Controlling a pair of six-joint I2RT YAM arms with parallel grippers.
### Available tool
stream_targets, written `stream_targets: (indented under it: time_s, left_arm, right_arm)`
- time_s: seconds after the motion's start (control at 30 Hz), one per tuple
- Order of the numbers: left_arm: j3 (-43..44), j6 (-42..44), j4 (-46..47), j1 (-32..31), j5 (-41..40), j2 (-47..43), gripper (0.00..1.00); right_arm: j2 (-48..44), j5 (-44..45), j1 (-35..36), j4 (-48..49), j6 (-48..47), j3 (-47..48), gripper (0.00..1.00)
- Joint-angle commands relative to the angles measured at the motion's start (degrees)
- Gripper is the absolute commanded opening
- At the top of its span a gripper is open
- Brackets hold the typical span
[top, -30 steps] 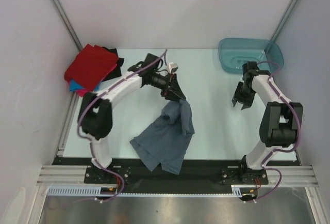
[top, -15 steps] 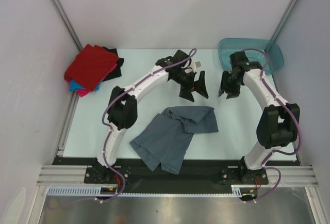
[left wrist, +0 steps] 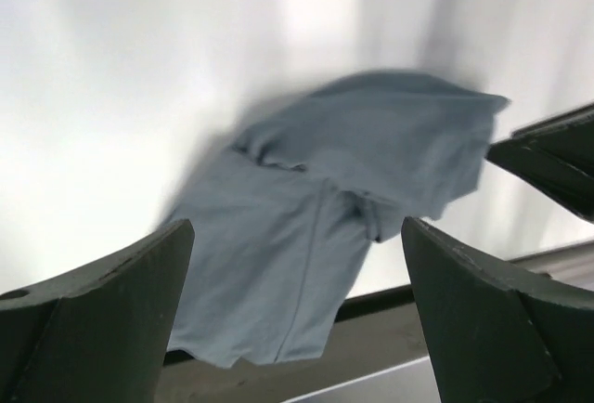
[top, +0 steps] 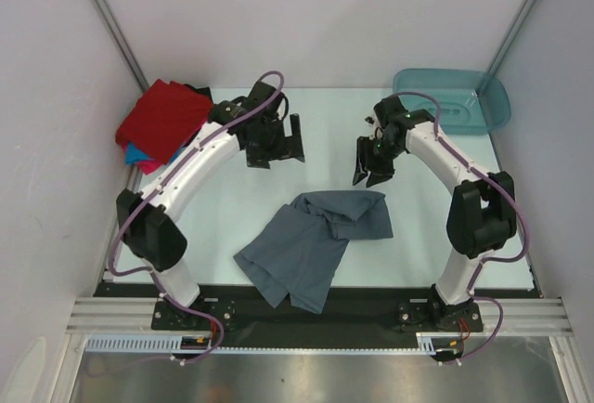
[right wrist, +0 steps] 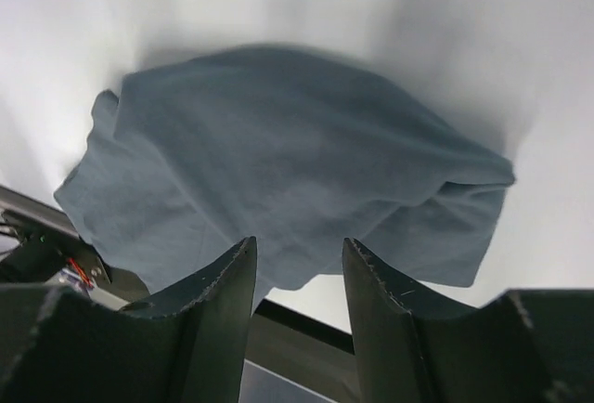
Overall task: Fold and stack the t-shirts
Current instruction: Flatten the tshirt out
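Observation:
A slate grey-blue t-shirt (top: 311,240) lies crumpled on the table near the front, its upper part folded over toward the right. My left gripper (top: 275,150) hangs above and behind it with the jaws wide open and empty. In the left wrist view the shirt (left wrist: 325,208) lies beyond the spread fingers (left wrist: 102,319). My right gripper (top: 369,176) hovers just behind the shirt's right end, jaws partly apart with nothing between them. The right wrist view has the shirt (right wrist: 278,162) beyond its fingertips (right wrist: 223,282). The other t-shirts sit piled at the back left, red (top: 162,117) on top of blue (top: 139,154) and black (top: 209,120).
A teal plastic tub (top: 455,101) stands at the back right corner. White walls close in the table on the left, back and right. A black rail (top: 306,324) with the arm bases runs along the near edge, under the shirt's hem.
My left gripper opened and let go of the grey-blue shirt, which dropped flat with its top folded right. The left gripper then drew back left. The right gripper moved left toward the shirt.

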Motion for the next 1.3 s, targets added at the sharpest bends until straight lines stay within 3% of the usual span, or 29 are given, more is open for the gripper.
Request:
stream_targets:
  time_s: [0.0, 0.07, 0.2, 0.6, 1.27]
  left_arm:
    - [-2.64, -3.86, -5.91, 0.43, -11.00, -2.51, 1.00]
    - [-4.31, -4.65, -6.54, 1.39, -11.53, -3.31, 1.00]
    - [-6.86, -6.24, -5.05, 2.54, -10.13, -5.06, 1.00]
    - [-9.06, -6.15, -2.15, 3.25, -8.10, -6.03, 1.00]
    - [-9.42, -2.99, 0.57, 6.59, -5.73, -5.94, 1.00]
  right_arm:
    - [2.02, -4.10, 2.58, -3.80, -3.29, 3.58, 0.48]
    - [2.99, -3.30, 4.69, -5.66, -5.67, 4.55, 0.48]
    - [3.34, 6.25, 11.62, -8.21, -10.24, 4.82, 0.49]
    - [6.32, 26.56, 22.10, -4.62, -10.95, 3.15, 0.50]
    - [9.40, 27.38, 27.55, -4.43, -9.46, 7.11, 0.50]
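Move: The left edge of the t-shirt's folded-over part lies about 8 cm to the right hand's left, 3 cm back and 11 cm below. The shirt's top right corner is about 4 cm to this hand's right and 3 cm ahead; the middle of the flat-lying part is some 17 cm left and 10 cm back. From the left hand, that fold edge is about 11 cm to the right, 5 cm back and 19 cm below. Back and left first, then down, the right hand swings in from the shirt's top right side to over the fold edge, ending about 7 cm farther left and 5 cm lower, with a last short slide left. Its wrist turns nearly 30 degrees counter-clockwise as the fingers tip from a leftward slant to near vertical, staying half open. The left hand draws away, about 7 cm left and slightly down, its fingers wide open. ##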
